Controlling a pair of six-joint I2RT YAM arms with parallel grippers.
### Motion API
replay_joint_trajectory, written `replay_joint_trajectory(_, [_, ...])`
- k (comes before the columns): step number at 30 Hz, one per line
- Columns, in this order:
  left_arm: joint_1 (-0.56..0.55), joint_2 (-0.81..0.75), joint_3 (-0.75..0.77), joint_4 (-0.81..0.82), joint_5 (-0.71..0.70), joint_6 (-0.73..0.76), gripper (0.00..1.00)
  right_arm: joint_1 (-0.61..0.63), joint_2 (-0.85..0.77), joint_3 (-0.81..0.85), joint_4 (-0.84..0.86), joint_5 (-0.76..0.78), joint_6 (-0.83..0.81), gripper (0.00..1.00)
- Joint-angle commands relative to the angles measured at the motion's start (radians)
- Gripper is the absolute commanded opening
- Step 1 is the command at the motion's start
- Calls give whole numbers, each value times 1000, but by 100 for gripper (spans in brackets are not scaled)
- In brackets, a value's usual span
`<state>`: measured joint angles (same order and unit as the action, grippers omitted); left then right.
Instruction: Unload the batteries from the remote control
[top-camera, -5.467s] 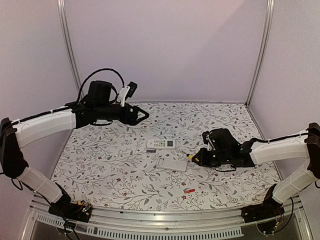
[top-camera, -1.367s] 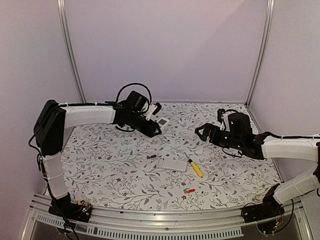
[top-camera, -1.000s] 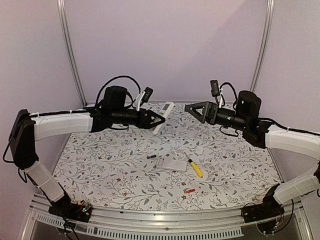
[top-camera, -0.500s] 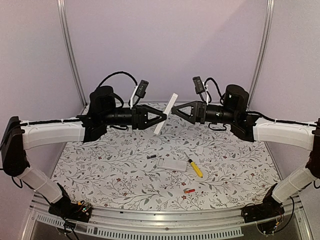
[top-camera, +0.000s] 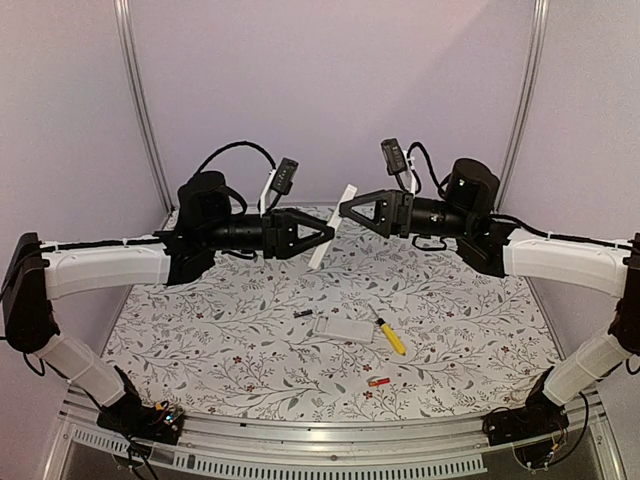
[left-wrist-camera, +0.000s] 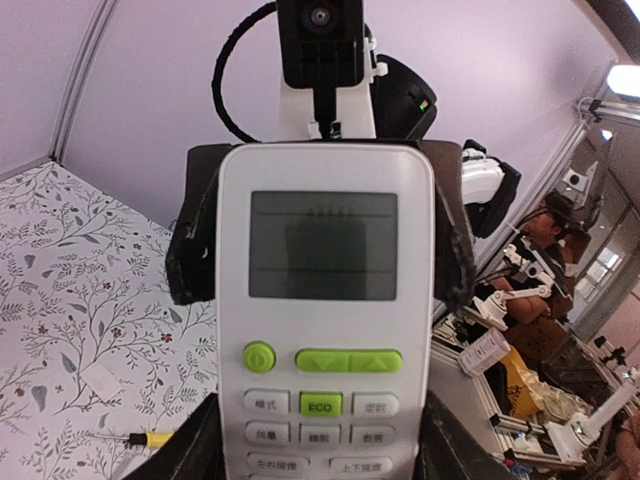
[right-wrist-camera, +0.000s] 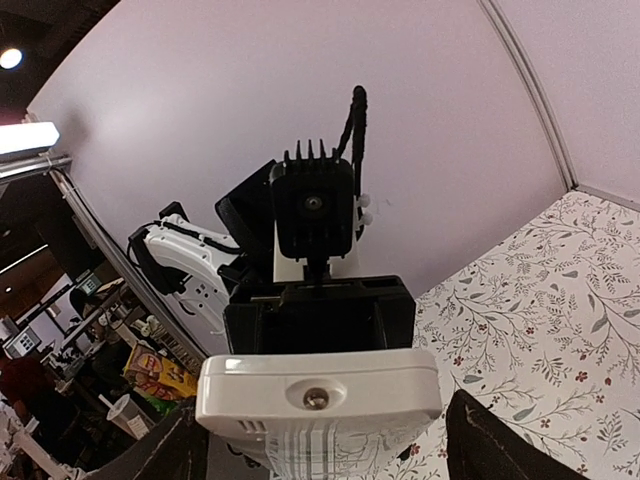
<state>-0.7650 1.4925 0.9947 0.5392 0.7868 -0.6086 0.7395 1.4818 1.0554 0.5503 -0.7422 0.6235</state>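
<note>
My left gripper (top-camera: 325, 236) is shut on the lower part of the white remote control (top-camera: 333, 225) and holds it tilted in the air above the back of the table. In the left wrist view its screen and green buttons face the camera (left-wrist-camera: 324, 300). My right gripper (top-camera: 345, 208) is open, and its fingers closely flank the remote's top end (right-wrist-camera: 318, 395), with a thin gap showing on the right. One red-orange battery (top-camera: 378, 382) lies near the table's front. A dark battery (top-camera: 303, 314) lies at mid-table.
A flat white rectangular piece (top-camera: 343, 329) lies mid-table on the flowered cloth. Just right of it is a yellow-handled screwdriver (top-camera: 390, 335), which also shows in the left wrist view (left-wrist-camera: 130, 438). Purple walls enclose the back and sides.
The left arm lifted the remote off the table and has held it still for the last half second. The right gripper moved left onto the remote's top end and its jaws are now closing.
</note>
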Motion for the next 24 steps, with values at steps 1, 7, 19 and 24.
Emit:
replay_joint_trajectory(1, [-11,6,11,46,22,-7,30,6,21,25,55,-27,24,78])
replay_joint_trajectory(7, [-12,19,19,48,32,-9,29,6,44,19,113,-35,68,63])
replay_joint_trajectory(19, [1,25,17,-10,-15,-25,67,6,23,-25,154,24,73,42])
replay_joint_trajectory(24, [53,13,1,-46,-7,-52,86,-10,18,-42,151,10,62,39])
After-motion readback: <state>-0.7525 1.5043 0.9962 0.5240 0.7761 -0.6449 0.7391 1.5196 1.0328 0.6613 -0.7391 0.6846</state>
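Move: The remote control stands in the air in the left gripper's hold, its middle about 2 cm ahead of that hand, 1 cm right and 1 cm up. From the right hand, open around its upper, farther end, that middle is roughly 3 cm back, 3 cm left and 2 cm down. On the table, some 30 cm below the left hand, the white case lies 4 cm back and 4 cm right, the black battery 5 cm left and level, and the screwdriver 4 cm back and 14 cm right. Close the right gripper across the remote control's sides at its upper, screen end, keeping that hand within about 1 cm of its place. Hold the left hand steady meanwhile; once the right fingers have their grip, open the left ones off the remote's lower part and let that hand ease about 1 cm forward. ##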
